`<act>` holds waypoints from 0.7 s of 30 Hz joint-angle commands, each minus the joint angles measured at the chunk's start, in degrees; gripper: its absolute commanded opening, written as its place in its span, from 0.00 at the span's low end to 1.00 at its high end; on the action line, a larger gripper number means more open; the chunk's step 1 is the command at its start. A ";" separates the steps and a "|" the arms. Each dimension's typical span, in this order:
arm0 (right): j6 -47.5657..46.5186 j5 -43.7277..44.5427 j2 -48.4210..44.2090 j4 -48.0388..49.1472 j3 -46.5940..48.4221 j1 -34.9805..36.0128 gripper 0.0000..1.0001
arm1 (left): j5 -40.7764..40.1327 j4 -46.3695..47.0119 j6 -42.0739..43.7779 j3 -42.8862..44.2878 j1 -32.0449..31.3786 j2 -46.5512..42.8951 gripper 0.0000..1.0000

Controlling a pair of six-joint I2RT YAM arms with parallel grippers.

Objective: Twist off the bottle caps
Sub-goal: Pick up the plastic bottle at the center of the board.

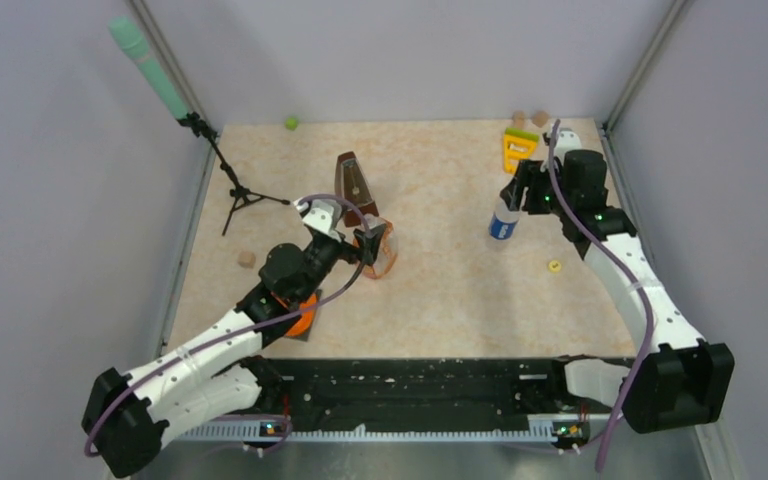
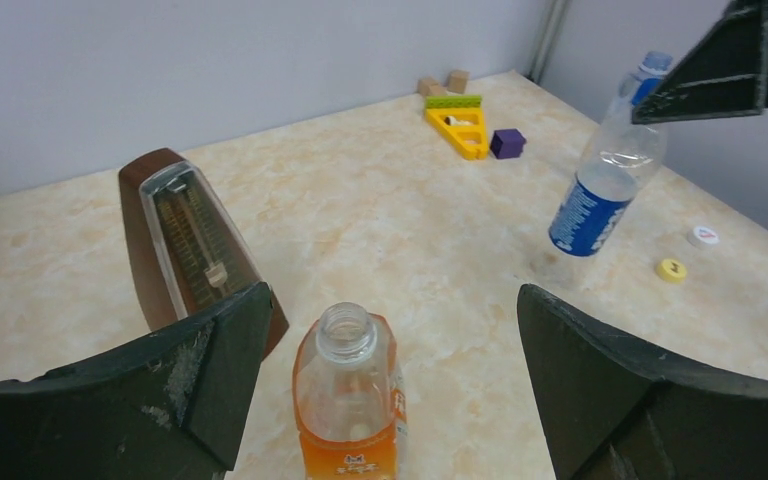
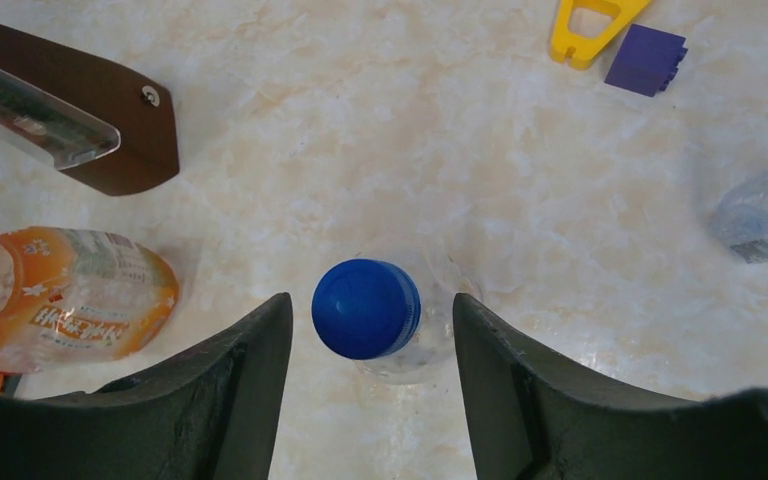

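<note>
A squat orange-tinted bottle (image 2: 348, 400) stands upright with its neck uncapped. My left gripper (image 2: 392, 305) is open wide just above and behind it, touching nothing; in the top view this left gripper (image 1: 368, 243) hangs by the orange bottle (image 1: 384, 252). A slim blue-labelled bottle (image 1: 503, 222) stands at the right with its blue cap (image 3: 366, 308) on. My right gripper (image 3: 370, 310) is open directly over it, with a finger on each side of the cap and a gap at both. A yellow cap (image 2: 671, 269) and a white cap (image 2: 702, 236) lie loose on the table. A clear unlabelled bottle (image 3: 765, 210) stands further right.
A brown metronome (image 1: 353, 185) stands just behind the orange bottle. At the back right are a yellow toy (image 1: 517, 148), a purple block (image 2: 507, 143) and wooden blocks (image 1: 540, 118). A microphone stand (image 1: 230, 190) occupies the left side. Walls enclose the table.
</note>
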 commanded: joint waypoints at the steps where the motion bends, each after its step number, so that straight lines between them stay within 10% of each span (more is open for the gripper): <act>1: -1.62 1.11 1.53 3.22 3.29 0.89 0.57 | 7.95 -8.80 -0.15 5.99 0.12 -1.16 0.98; 10: -2.21 2.19 2.17 3.75 3.18 1.20 0.43 | 15.94 -7.19 -2.03 8.57 -0.19 1.71 0.97; 21: -2.17 -1.71 0.07 3.14 3.57 1.70 0.03 | 21.99 -6.86 -1.51 13.29 -0.59 8.82 0.98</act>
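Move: Just ahead of the right hand, about 2 cm out and level sideways, stands the plastic bottle, its middle some 10 cm below and its neck at finger height. From that hand the clear empty bottle is 12 cm ahead and 18 cm right; the yellow cap is 6 cm back and 14 cm right. From the left hand the plastic bottle lies about 15 cm ahead, 31 cm right, and the orange bottle 7 cm ahead, 2 cm right, both middles roughly 15 cm lower. Easing forward about 1 cm, the right hand closes its fingers to roughly half their gap and pinches the plastic bottle's neck just under the blue cap, then stays there. Meanwhile the open left hand swings some 6 cm right and a little back towards the plastic bottle, rising about 2 cm and sinking again, while turning nearly 20 degrees clockwise. ##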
